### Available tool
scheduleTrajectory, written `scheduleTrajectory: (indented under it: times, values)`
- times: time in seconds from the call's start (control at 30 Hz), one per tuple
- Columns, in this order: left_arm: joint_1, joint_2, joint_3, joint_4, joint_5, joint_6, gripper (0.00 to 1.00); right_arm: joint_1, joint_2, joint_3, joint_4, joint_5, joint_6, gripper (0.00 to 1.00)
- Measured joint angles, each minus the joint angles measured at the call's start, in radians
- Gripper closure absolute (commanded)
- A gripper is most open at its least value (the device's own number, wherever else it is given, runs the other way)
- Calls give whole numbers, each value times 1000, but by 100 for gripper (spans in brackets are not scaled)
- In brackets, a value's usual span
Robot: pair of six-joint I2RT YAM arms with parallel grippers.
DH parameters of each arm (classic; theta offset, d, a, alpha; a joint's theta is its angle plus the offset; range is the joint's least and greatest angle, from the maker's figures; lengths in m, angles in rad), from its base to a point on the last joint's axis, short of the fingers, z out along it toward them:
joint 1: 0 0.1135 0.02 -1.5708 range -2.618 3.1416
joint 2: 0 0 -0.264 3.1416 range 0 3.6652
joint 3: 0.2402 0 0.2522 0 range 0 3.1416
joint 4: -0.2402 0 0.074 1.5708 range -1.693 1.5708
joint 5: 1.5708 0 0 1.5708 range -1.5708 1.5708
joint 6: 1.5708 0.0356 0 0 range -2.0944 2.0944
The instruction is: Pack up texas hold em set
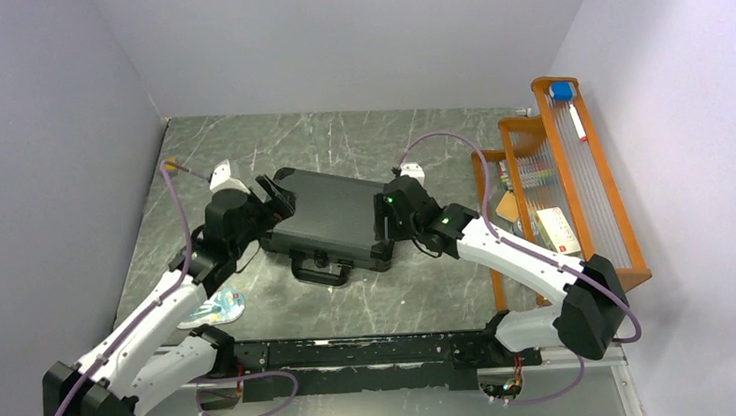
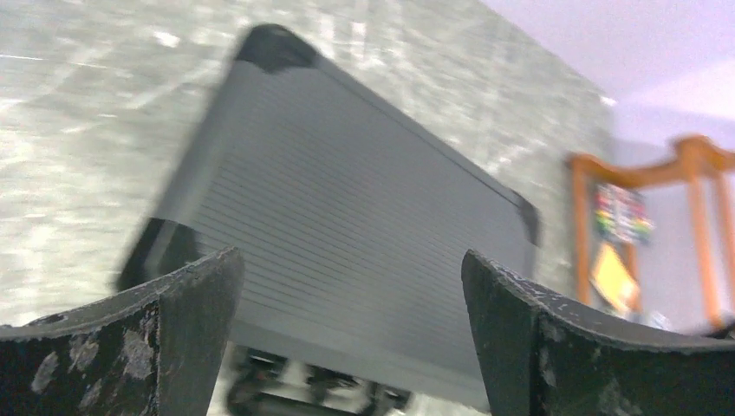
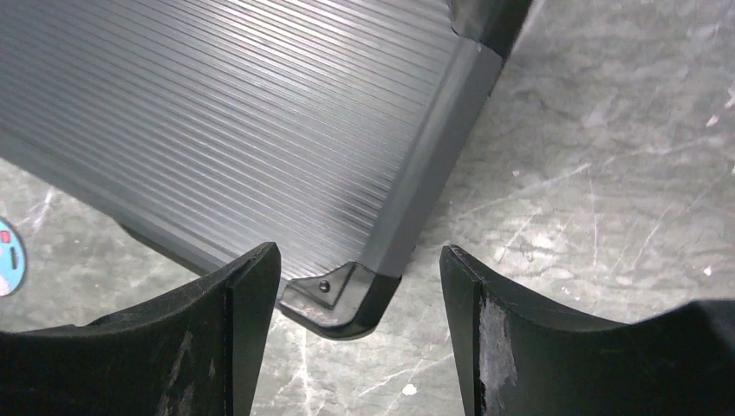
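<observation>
The texas hold em set's black ribbed briefcase (image 1: pixel 332 214) lies closed and flat on the marble table, its handle (image 1: pixel 320 268) facing the arms. My left gripper (image 1: pixel 275 198) hovers at the case's left end, open wide; in the blurred left wrist view the lid (image 2: pixel 347 217) fills the gap between the fingers (image 2: pixel 186 312). My right gripper (image 1: pixel 384 221) sits at the right end, open. In the right wrist view the case's near corner (image 3: pixel 342 295) stands between the fingertips (image 3: pixel 251 286) without touching them. Whatever is inside the case is hidden.
An orange wooden rack (image 1: pixel 569 180) holding small items stands along the right wall, also visible in the left wrist view (image 2: pixel 693 165). A blue-white blister pack (image 1: pixel 214 308) lies on the table by the left arm. Walls close off the left, back and right.
</observation>
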Motion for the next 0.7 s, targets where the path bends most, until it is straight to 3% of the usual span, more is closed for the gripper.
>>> scheduleTrajectory:
  times: [0.27, 0.47, 0.7]
  values:
    - [198, 196, 85, -179, -13, 48, 5, 19, -50, 13, 40, -98, -71, 39]
    - [286, 240, 34, -173, 105, 45, 22, 146, -40, -9, 111, -147, -90, 48]
    - [318, 235, -47, -106, 205, 23, 30, 306, 104, -8, 198, -100, -72, 58]
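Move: The case lies closed. Its near left corner is about 7 cm to the left hand's left, level fore and aft, and some 15 cm below; from that hand the handle is 8 cm back and 7 cm right, the blister pack 17 cm back and 21 cm left. For the right hand, the handle lies about 15 cm left, 6 cm back and 10 cm lower, while the case's near right corner is 3 cm back, straight below. Left and then mostly down, the left hand sinks some 11 cm onto the case's near left corner, tipping its fingers about 20 degrees further down and part-closing them around it. The right hand lifts slightly off the near right corner, sweeps about 11 cm left and 8 cm back towards the handle, turning counter-clockwise, narrowing its fingers and dipping at the end. ##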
